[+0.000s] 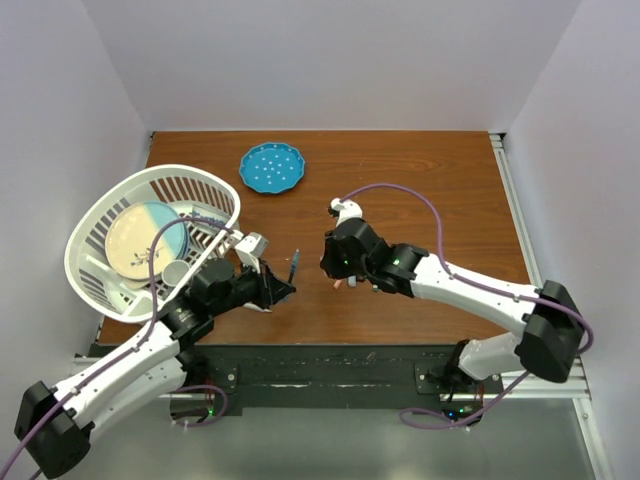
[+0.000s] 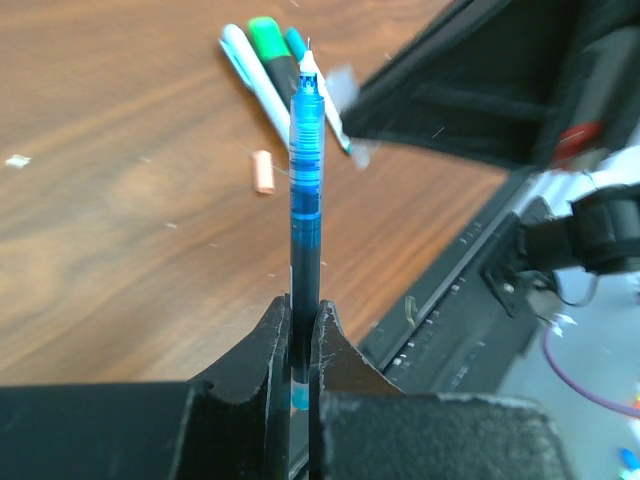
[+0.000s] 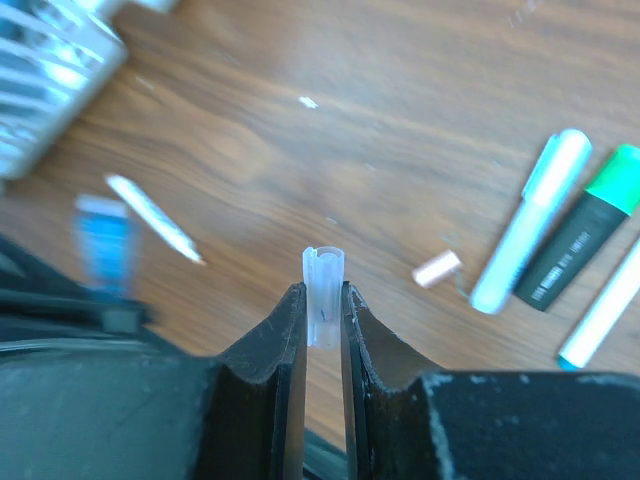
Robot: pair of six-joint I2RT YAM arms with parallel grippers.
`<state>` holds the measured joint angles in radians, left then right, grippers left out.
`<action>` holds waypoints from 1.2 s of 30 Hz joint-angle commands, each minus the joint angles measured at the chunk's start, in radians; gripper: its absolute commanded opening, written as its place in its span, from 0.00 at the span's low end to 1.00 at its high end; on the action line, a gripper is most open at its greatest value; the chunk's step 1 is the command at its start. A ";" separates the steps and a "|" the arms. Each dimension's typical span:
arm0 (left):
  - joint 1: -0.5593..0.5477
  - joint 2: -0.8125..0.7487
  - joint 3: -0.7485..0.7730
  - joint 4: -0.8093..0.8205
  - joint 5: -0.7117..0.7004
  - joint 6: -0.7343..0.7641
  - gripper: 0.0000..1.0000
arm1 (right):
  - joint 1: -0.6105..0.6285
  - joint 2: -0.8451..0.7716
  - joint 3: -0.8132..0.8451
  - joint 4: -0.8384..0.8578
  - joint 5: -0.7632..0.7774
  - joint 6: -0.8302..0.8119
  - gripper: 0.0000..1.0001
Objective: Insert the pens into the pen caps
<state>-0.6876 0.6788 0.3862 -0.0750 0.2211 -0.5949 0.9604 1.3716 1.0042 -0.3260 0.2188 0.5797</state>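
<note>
My left gripper (image 2: 303, 320) is shut on the lower end of a translucent blue pen (image 2: 305, 190), whose white tip points away from the wrist. In the top view this pen (image 1: 294, 266) points toward the back of the table, to the left of my right gripper (image 1: 333, 265), a short gap away. My right gripper (image 3: 323, 300) is shut on a small pale clear pen cap (image 3: 325, 285), open end outward. A pink cap (image 3: 437, 268) lies loose on the table. Beside it lie three pens: a white one with a light blue cap (image 3: 530, 220), a dark one with a green cap (image 3: 585, 230) and a white one with a teal end (image 3: 605, 310).
A white basket (image 1: 215, 190) holding a plate and a cup stands at the left, close behind my left arm. A blue dotted plate (image 1: 271, 167) lies at the back centre. The table's front edge and a black rail (image 1: 330, 360) run just below both grippers.
</note>
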 commanded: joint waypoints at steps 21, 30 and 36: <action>0.000 0.111 -0.107 0.452 0.219 -0.157 0.00 | 0.003 -0.235 -0.199 0.472 0.111 0.296 0.00; 0.000 0.119 -0.110 0.465 0.219 -0.160 0.00 | 0.005 -0.227 -0.193 0.489 0.106 0.302 0.00; 0.002 0.126 -0.112 0.471 0.221 -0.161 0.00 | 0.005 -0.221 -0.191 0.493 0.102 0.305 0.00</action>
<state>-0.6876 0.8013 0.2810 0.3359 0.4244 -0.7486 0.9619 1.1633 0.8093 0.1089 0.2966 0.8715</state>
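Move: The left gripper holds the blue pen, nib upward; the clear cap in the right fingers lies about 6 cm ahead of that gripper, 9 cm to its right and about level. From the right hand, the pen's middle is roughly 4 cm back, 8 cm left and 3 cm higher. On the table some 14 cm below the right hand, the pink cap lies 2 cm to its right and level with it, and the light blue marker 3 cm ahead and 5 cm right. Raise the right gripper about 9 cm, keeping the clear cap pinched, and roll it some 30 degrees so the downward-slanting fingers level out towards the left and the cap comes above the pen's nib. Bring the left gripper about 4 cm to the right, dipping slightly then rising, and level its fingers so the still-held pen stands more upright under the cap's mouth; then ease both to a stop. ##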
